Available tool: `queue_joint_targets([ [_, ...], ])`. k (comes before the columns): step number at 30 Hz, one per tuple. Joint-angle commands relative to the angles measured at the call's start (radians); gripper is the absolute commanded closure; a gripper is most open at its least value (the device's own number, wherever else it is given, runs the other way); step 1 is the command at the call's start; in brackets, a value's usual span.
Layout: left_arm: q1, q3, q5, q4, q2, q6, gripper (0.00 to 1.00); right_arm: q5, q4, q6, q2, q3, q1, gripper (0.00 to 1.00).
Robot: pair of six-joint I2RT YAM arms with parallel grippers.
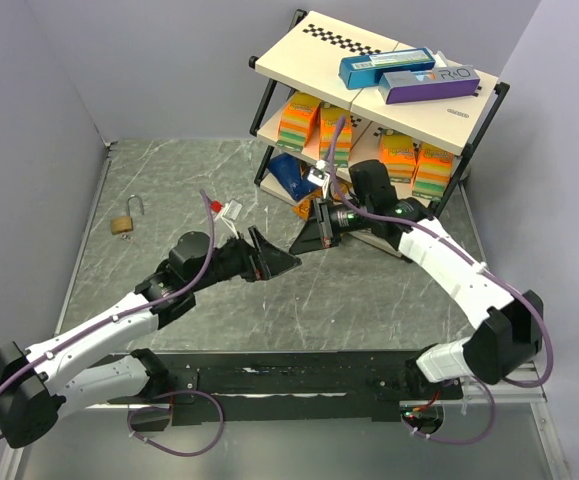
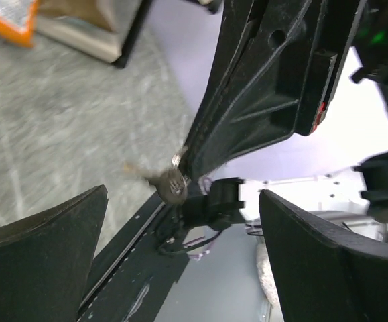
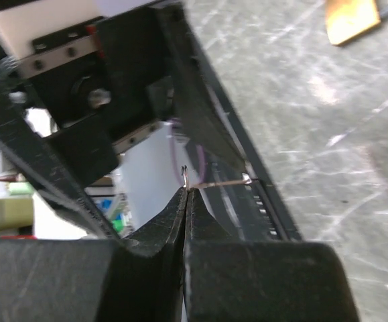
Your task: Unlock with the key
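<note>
The key (image 3: 210,183) is a tiny thin metal piece, pinched at the very tip of my right gripper (image 3: 185,192), which is shut on it above the table. The left wrist view shows the key's round head (image 2: 170,182) sticking out from the right gripper's black fingers (image 2: 261,100), with its blade pointing left. My left gripper (image 2: 183,194) is open, its jaws wide apart just below and in front of the key and holding nothing. Seen from above, the two grippers (image 1: 281,255) (image 1: 297,246) meet tip to tip mid-table. A brass padlock (image 1: 125,221) with a silver shackle lies far left.
A three-tier shelf (image 1: 299,60) stands at the back right with blue and purple boxes (image 1: 409,72) on top and orange boxes (image 1: 299,118) below. A blue bag lies on its bottom shelf. A small white part with a red cap (image 1: 227,209) is mounted on the left arm's wrist.
</note>
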Motion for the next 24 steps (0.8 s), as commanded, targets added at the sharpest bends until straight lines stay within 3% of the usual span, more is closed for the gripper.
queue_joint_targets([
  [1, -0.009, 0.021, 0.055, 0.135, -0.005, 0.013, 0.01, -0.083, 0.066, 0.11, -0.074, 0.004, 0.006, 1.0],
  [10, -0.018, -0.008, 0.097, 0.209, -0.011, -0.008, 0.27, -0.1, 0.1, 0.175, -0.1, 0.016, 0.006, 1.0],
  [12, -0.021, -0.008, 0.1, 0.215, -0.008, -0.008, 0.37, -0.098, 0.089, 0.176, -0.099, 0.025, 0.007, 1.0],
  [23, -0.024, -0.032, 0.049, 0.189, -0.03, -0.016, 0.52, -0.087, 0.092, 0.195, -0.106, 0.03, 0.006, 1.0],
  [24, -0.024, -0.034, 0.046, 0.183, -0.031, -0.013, 0.56, -0.087, 0.091, 0.196, -0.106, 0.03, 0.006, 1.0],
])
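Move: The keys hang in the right hand's shut fingertips, roughly 2 cm to the left of that hand's point and just below it. From the open left hand they lie about 4 cm to the right and 2 cm ahead, near its own height. The locked padlock is on the table some 13 cm to the left of the left hand and 24 cm below; the orange bag is about 14 cm ahead, 12 cm to the right and 20 cm below. With the right hand keeping its pinch on the keys and carrying them up about 4 cm and some 2 cm back, easing to a near stop, the left hand rises alongside about 3 cm, also drawing slightly back, and then sinks by nearly 1 cm. Fully open at first, the left fingers narrow steadily around the keys to about half their opening, without pinching them yet, as the wrist tips up only slightly. ##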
